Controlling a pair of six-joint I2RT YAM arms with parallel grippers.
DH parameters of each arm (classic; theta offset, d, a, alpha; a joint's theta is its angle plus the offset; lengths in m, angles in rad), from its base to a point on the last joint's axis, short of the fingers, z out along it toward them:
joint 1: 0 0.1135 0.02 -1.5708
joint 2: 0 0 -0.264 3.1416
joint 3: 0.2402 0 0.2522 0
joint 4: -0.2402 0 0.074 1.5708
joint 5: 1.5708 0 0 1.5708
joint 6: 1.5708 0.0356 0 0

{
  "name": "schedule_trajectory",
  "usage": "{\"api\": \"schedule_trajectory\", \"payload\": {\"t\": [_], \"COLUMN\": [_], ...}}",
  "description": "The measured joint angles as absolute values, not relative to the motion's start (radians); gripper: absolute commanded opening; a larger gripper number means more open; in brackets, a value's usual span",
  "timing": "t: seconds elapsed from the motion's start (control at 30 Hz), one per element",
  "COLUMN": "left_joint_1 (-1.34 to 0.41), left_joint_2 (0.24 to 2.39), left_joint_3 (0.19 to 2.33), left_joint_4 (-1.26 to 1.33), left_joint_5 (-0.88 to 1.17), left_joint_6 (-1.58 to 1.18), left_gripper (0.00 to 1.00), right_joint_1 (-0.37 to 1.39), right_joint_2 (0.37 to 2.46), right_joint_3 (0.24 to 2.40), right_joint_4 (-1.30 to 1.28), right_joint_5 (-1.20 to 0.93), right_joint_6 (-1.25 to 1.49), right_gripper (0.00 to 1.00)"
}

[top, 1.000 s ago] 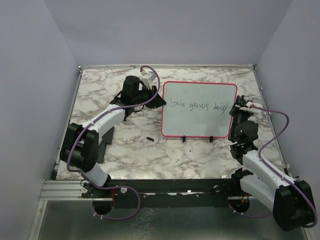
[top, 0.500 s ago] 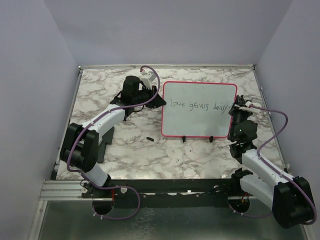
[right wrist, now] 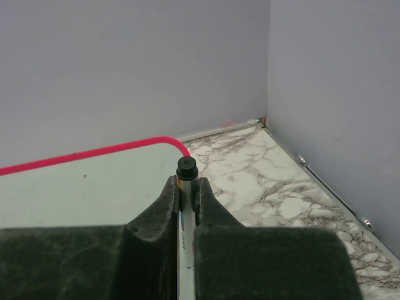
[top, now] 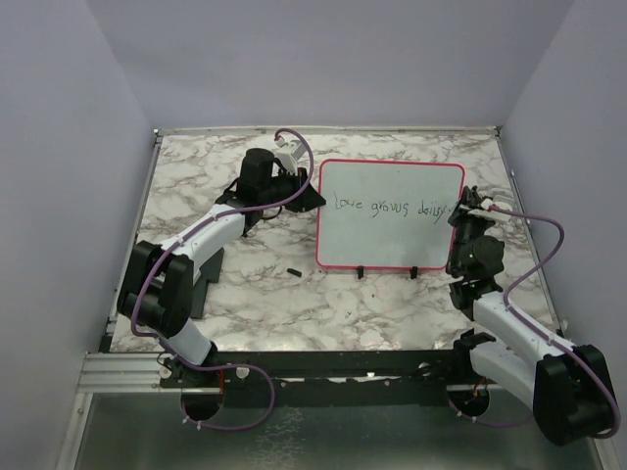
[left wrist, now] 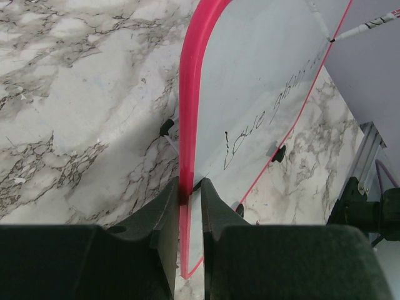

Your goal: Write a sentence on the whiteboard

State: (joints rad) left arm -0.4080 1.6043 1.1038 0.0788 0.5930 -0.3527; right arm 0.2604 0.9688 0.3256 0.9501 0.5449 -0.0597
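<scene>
The whiteboard, white with a red-pink frame, stands upright on the marble table with the sentence in thin dark handwriting across its upper half. My left gripper is shut on the board's left edge; the left wrist view shows the pink frame pinched between the jaws of the left gripper, and the sentence beyond them. My right gripper at the board's right edge is shut on a white marker with a black end. In the right wrist view, the right gripper is at the whiteboard.
Two small black clips sit on the board's bottom edge. A small black piece lies on the marble left of the board. A dark flat pad lies under the left arm. Walls enclose the table on three sides.
The right arm's elbow has shifted very slightly. Both grips, the board and the writing look the same.
</scene>
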Motion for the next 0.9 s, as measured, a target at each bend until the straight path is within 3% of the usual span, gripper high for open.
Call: {"api": "schedule_trajectory", "payload": {"t": [0.2, 0.43, 0.5, 0.9], "left_joint_1": [-0.408, -0.408, -0.408, -0.4], "left_joint_2": [1.604, 1.604, 1.604, 1.566], "left_joint_3": [1.104, 1.104, 1.104, 1.103], "left_joint_4": [0.079, 0.077, 0.076, 0.072], "left_joint_5": [0.593, 0.588, 0.587, 0.534], "left_joint_6": [-0.353, -0.354, -0.354, -0.35], "left_gripper": [0.0, 0.05, 0.11, 0.69], "right_joint_1": [0.26, 0.26, 0.26, 0.26], "right_joint_2": [0.948, 0.682, 0.627, 0.648], "right_joint_3": [0.323, 0.319, 0.32, 0.464], "right_joint_4": [0.935, 0.727, 0.672, 0.387], "right_joint_5": [0.54, 0.53, 0.533, 0.554], "right_joint_6": [-0.051, 0.029, 0.046, 0.087], "right_gripper": [0.01, 0.01, 0.01, 0.01]}}
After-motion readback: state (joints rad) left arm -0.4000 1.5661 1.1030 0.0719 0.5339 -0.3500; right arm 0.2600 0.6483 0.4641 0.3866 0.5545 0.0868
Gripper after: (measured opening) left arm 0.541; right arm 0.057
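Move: The whiteboard stands leaning on its feet, its left edge already between the left fingers; its middle is about 16 cm to that hand's right, 1 cm back and 3 cm lower, with the start of "love" some 4 cm right, level ahead and 1 cm lower. From the right hand, which holds the marker to the last letter, that letter lies roughly 2 cm ahead, 5 cm left and 6 cm below; the whiteboard's middle is 18 cm left, 1 cm ahead, 8 cm below. The marker tip comes off the last letter as the right hand, keeping its pinch, draws back about 4 cm and up 3 cm, the hand's left side rolling up slightly, then all but stops. The left fingers keep hold of the whiteboard's left edge at first, then open to about half and let go, that hand easing up and left by 1 cm. ##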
